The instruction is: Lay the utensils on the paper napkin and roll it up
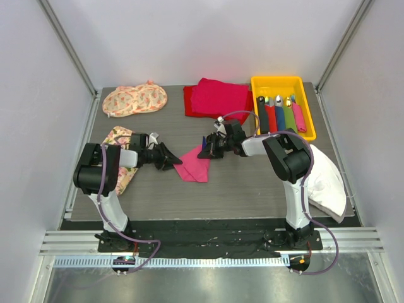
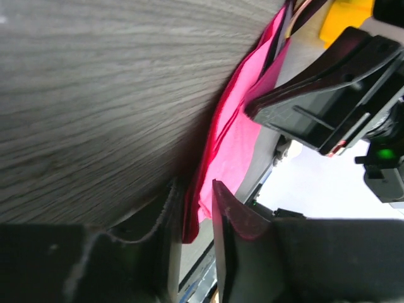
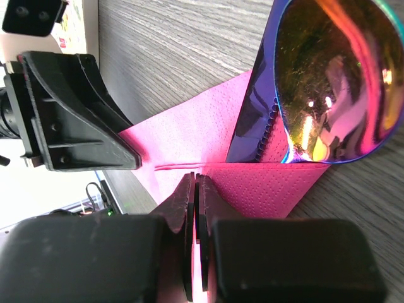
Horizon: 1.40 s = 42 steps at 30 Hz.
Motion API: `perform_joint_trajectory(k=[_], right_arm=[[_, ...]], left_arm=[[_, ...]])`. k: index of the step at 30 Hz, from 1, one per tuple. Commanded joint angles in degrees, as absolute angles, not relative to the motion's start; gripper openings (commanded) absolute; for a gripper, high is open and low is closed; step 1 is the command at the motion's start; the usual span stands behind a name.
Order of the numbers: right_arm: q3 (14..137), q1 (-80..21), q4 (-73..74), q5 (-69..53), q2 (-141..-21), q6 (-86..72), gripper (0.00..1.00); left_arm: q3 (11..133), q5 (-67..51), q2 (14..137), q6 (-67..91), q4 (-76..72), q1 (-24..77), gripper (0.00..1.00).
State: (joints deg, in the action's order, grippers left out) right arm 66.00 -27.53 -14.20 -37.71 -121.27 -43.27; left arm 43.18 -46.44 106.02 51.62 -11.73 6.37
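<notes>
The pink paper napkin (image 1: 192, 167) lies mid-table between both grippers, partly folded. A shiny iridescent spoon (image 3: 334, 82) beside a dark blue serrated knife blade rests on the napkin (image 3: 189, 126), the blade's end under a folded flap. My right gripper (image 1: 203, 151) (image 3: 196, 177) is shut, pinching the napkin at the fold line. My left gripper (image 1: 173, 158) (image 2: 192, 186) has its jaws narrowly apart around the napkin's (image 2: 237, 126) left edge, with a gap still showing. More utensils (image 1: 281, 113) rolled in coloured napkins lie in the yellow tray (image 1: 278, 81).
A pile of red-magenta cloth (image 1: 214, 98) sits at the back centre. Floral mats lie at back left (image 1: 134, 100) and under the left arm (image 1: 120, 158). A white cloth (image 1: 325, 180) lies beside the right arm. The grippers' fingers are close to each other.
</notes>
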Motion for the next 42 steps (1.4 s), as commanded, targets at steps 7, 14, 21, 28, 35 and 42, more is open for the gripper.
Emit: perform_joint_trajectory(k=[7, 14, 21, 28, 35, 42], right_arm=[[65.0, -27.3, -9.8, -30.9, -123.7, -40.1, 0.01], [64.4, -27.4, -9.3, -29.8, -123.3, -39.7, 0.01], [64.4, -27.7, -9.2, -29.2, -123.4, -39.9, 0.01], [64.2, -27.8, -9.1, -28.8, -123.2, -39.9, 0.01], [63.8, -27.8, -8.9, -29.1, -122.7, -39.9, 0.01], [64.2, -27.8, -6.4, -29.6, -120.2, -38.7, 0.01]], left_arm=[[46.3, -48.2, 101.4, 51.8, -7.6, 9.2, 0.17], [48.5, -48.6, 102.0, 57.6, -11.5, 13.8, 0.08], [50.4, -49.1, 105.9, 63.9, -18.0, 18.5, 0.02], [51.2, -47.5, 110.3, 65.4, -20.7, 21.4, 0.03], [50.9, -45.4, 114.6, 63.1, -20.5, 21.4, 0.06], [51.1, -42.8, 117.2, 61.3, -16.8, 20.9, 0.05]])
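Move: The napkin's left corner lies right between the left gripper's half-closed fingertips, about 1 cm below the hand point. The folded edge that the right gripper already grips is some 10 cm to the left hand's right and 3 cm farther out; the knife's exposed end is roughly 11 cm right and 10 cm ahead. The right hand has that folded edge at its fingertips, the spoon bowl about 5 cm ahead and 2 cm right, and the left corner 10 cm left, 3 cm back. Shut the left fingers on the napkin's left corner, easing back about a centimetre, then carry it up and over to the right in a low arc, some 10 cm across and 4 cm high, lowering it onto the bundle beside the right fingertips. Keep the pinch, letting the hand turn slightly clockwise. Hold the right gripper still, shut on the folded edge. ##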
